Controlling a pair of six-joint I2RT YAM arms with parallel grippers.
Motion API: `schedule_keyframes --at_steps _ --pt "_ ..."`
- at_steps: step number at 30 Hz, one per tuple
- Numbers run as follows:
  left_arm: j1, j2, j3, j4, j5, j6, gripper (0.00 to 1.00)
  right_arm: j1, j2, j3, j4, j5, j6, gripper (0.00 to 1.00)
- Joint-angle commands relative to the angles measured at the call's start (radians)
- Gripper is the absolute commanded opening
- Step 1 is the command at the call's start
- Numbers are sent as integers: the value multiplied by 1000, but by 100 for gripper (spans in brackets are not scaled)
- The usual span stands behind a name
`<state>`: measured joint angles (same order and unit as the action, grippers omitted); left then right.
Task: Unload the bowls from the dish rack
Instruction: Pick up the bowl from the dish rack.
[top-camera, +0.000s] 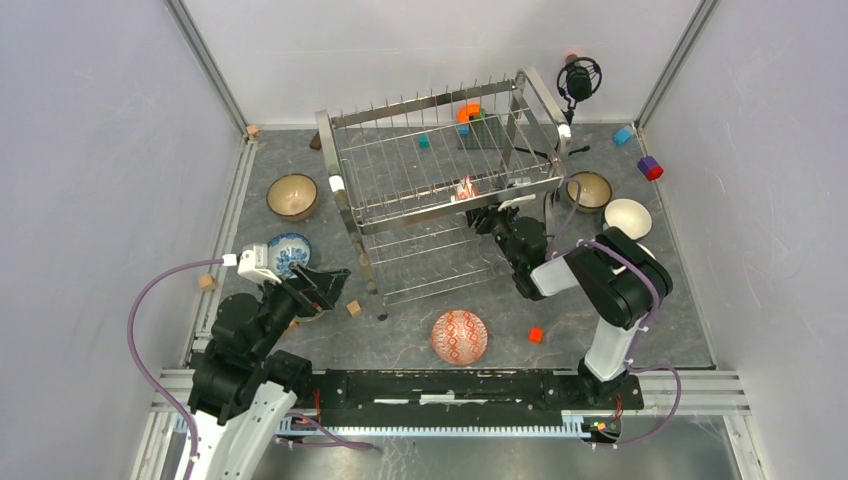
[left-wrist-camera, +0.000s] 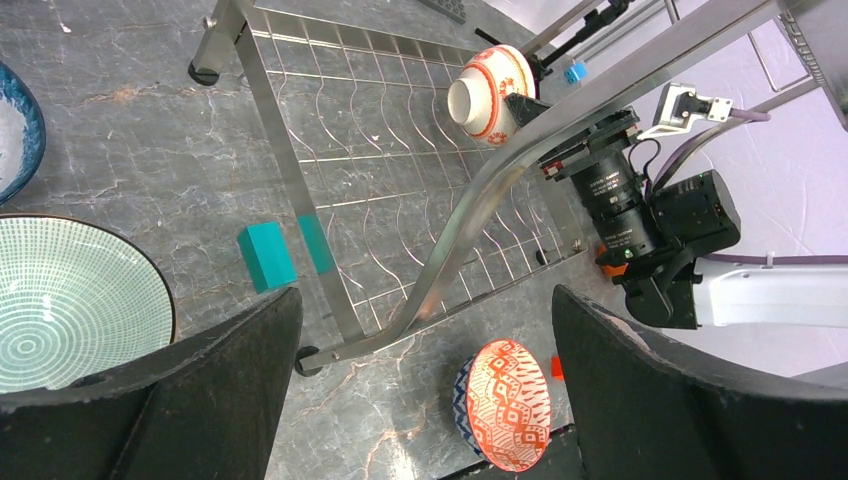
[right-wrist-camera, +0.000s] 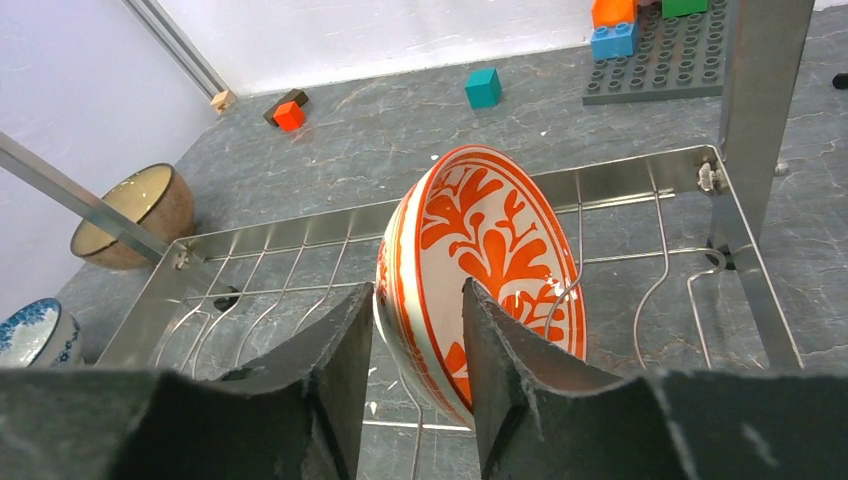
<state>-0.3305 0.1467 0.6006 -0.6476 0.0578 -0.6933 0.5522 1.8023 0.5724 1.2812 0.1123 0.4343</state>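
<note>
The steel dish rack (top-camera: 440, 170) stands mid-table. A red-and-white floral bowl (top-camera: 466, 188) stands on edge in its lower tier; it also shows in the right wrist view (right-wrist-camera: 490, 250) and the left wrist view (left-wrist-camera: 490, 90). My right gripper (right-wrist-camera: 418, 290) reaches into the rack (right-wrist-camera: 640, 180) and is closing on this bowl's rim, one finger inside and one outside. My left gripper (left-wrist-camera: 425, 300) is open and empty, left of the rack's front leg (top-camera: 325, 285). A pale green bowl (left-wrist-camera: 60, 300) sits by it.
On the table are a brown bowl (top-camera: 292, 196), a blue-and-white bowl (top-camera: 288, 250), an orange patterned bowl (top-camera: 459, 336), another brown bowl (top-camera: 590, 190) and a white bowl (top-camera: 627, 217). Small blocks lie scattered, including a red one (top-camera: 536, 335). A microphone (top-camera: 578, 78) stands back right.
</note>
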Motion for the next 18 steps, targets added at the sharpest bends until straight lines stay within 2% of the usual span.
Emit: schedule_keyframes --at_steps 1,10,18 --pt "4 -4 -2 48 12 41 100 -5 29 39 18 -91 34 41" --pt "2 2 0 47 21 44 100 -29 84 86 24 -232 66 42" --pt "3 4 0 47 23 42 100 -31 94 94 55 -270 94 21"
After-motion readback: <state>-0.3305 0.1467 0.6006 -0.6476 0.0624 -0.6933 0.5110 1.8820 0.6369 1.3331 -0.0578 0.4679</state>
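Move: Around the near wall of the upright bowl on the lower shelf, the right hand's fingers already stand; the bowl's middle is about 5 cm ahead, 1 cm left and level with the hand. The rack's upper front rail crosses some 12 cm overhead, 1 cm ahead. The patterned bowl lies about 27 cm back, 2 cm left and 12 cm lower; the brown bowl about 26 cm right, 5 cm ahead, 12 cm lower. From the left hand, the upright bowl is roughly 20 cm ahead, 26 cm right, 10 cm below. Shifting about 2 cm to its left and a little under 1 cm forward beneath the upper rail, the right hand swivels some 5 to 10 degrees counter-clockwise while staying nearly level. Its fingers close from about half open to a quarter, one on the outer side of the bowl's near wall and one inside, pinching the wall between them. ##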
